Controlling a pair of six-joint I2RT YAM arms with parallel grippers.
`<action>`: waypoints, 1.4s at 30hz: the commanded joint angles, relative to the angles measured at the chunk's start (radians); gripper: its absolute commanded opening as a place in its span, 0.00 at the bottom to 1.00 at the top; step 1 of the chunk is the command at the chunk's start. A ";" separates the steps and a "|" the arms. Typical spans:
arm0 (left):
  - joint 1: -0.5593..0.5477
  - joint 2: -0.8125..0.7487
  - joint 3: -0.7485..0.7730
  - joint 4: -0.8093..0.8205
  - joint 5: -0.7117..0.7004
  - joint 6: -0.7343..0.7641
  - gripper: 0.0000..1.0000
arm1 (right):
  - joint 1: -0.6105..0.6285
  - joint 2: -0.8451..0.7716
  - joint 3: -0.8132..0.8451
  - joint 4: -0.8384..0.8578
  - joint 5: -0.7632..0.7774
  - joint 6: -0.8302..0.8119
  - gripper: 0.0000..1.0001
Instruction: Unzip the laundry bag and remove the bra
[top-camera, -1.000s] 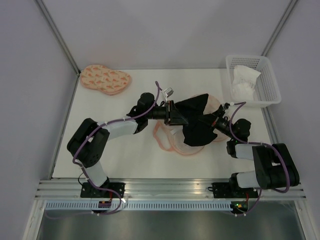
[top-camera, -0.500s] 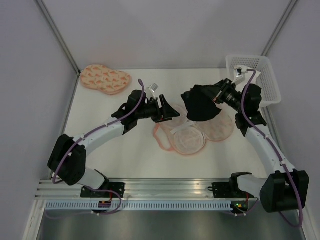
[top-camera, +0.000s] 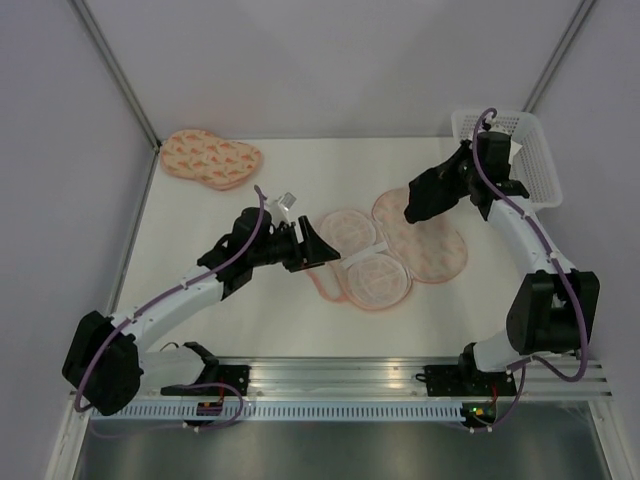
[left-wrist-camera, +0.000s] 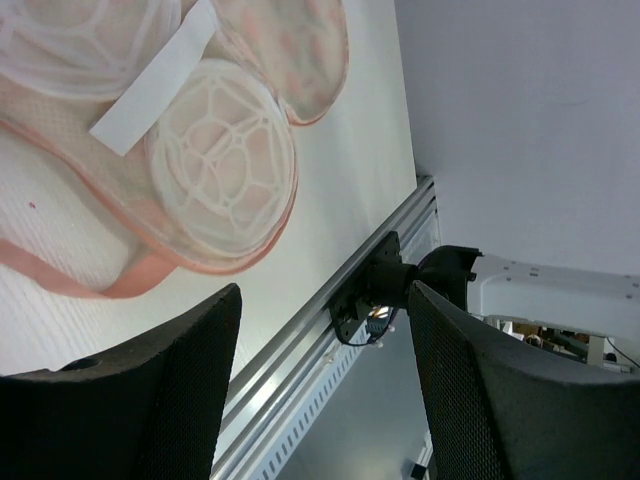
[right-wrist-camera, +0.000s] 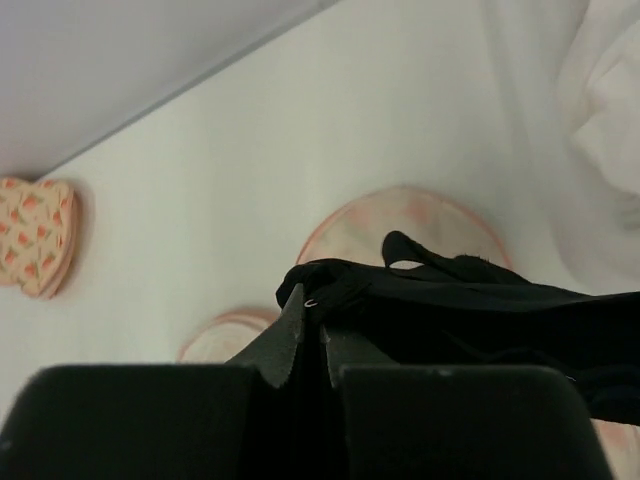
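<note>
The laundry bag (top-camera: 385, 250) lies unzipped and spread flat mid-table, its pale mesh inner lobes facing up. My right gripper (top-camera: 434, 190) is shut on the black bra (top-camera: 420, 198) and holds it in the air above the bag's far right lobe, close to the basket. In the right wrist view the bra (right-wrist-camera: 480, 320) is bunched between my fingertips (right-wrist-camera: 300, 335), with a bag lobe (right-wrist-camera: 420, 215) below. My left gripper (top-camera: 312, 245) is open and empty at the bag's left edge. The left wrist view shows the mesh lobes (left-wrist-camera: 220, 170) beyond my spread fingers (left-wrist-camera: 150, 400).
A second, closed leaf-print pouch (top-camera: 210, 158) lies at the back left. The white lattice basket (top-camera: 545, 170) stands at the back right with a white cloth (right-wrist-camera: 600, 150) in it. The metal rail (top-camera: 340, 375) runs along the near table edge.
My right arm has lifted the bra off the bag and carried it back and right, toward the basket. My left gripper has drawn back to the left, and the open bag is now uncovered.
</note>
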 joint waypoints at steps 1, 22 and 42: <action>0.002 -0.083 -0.045 -0.005 0.011 0.011 0.73 | -0.038 0.070 0.144 0.025 0.109 -0.004 0.00; 0.005 -0.306 -0.291 -0.014 0.008 -0.064 0.72 | -0.210 0.701 0.755 0.077 0.550 0.141 0.00; 0.006 -0.264 -0.300 0.014 0.020 -0.075 0.72 | -0.288 0.806 0.832 -0.320 0.547 0.120 0.69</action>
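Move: Inside the open white basket is where the right hand is taking the black bra: its middle lies about 11 cm ahead, 22 cm to the right and 16 cm below. The white cloth in it is some 9 cm ahead and 17 cm right, low down. The unzipped laundry bag lies about 10 cm back and 12 cm left, 20 cm lower. From the left hand, the basket is roughly 32 cm ahead and 49 cm right, 13 cm below. Carrying the bra, the right hand swings right and forward towards the basket, rising about 4 cm at first, turning some 50 degrees clockwise. Past its farthest reach it draws back a little while still going right, sinks into the basket, and opens its fingers around the bra. The empty, open left hand eases back, down and slightly left, away from the laundry bag. ##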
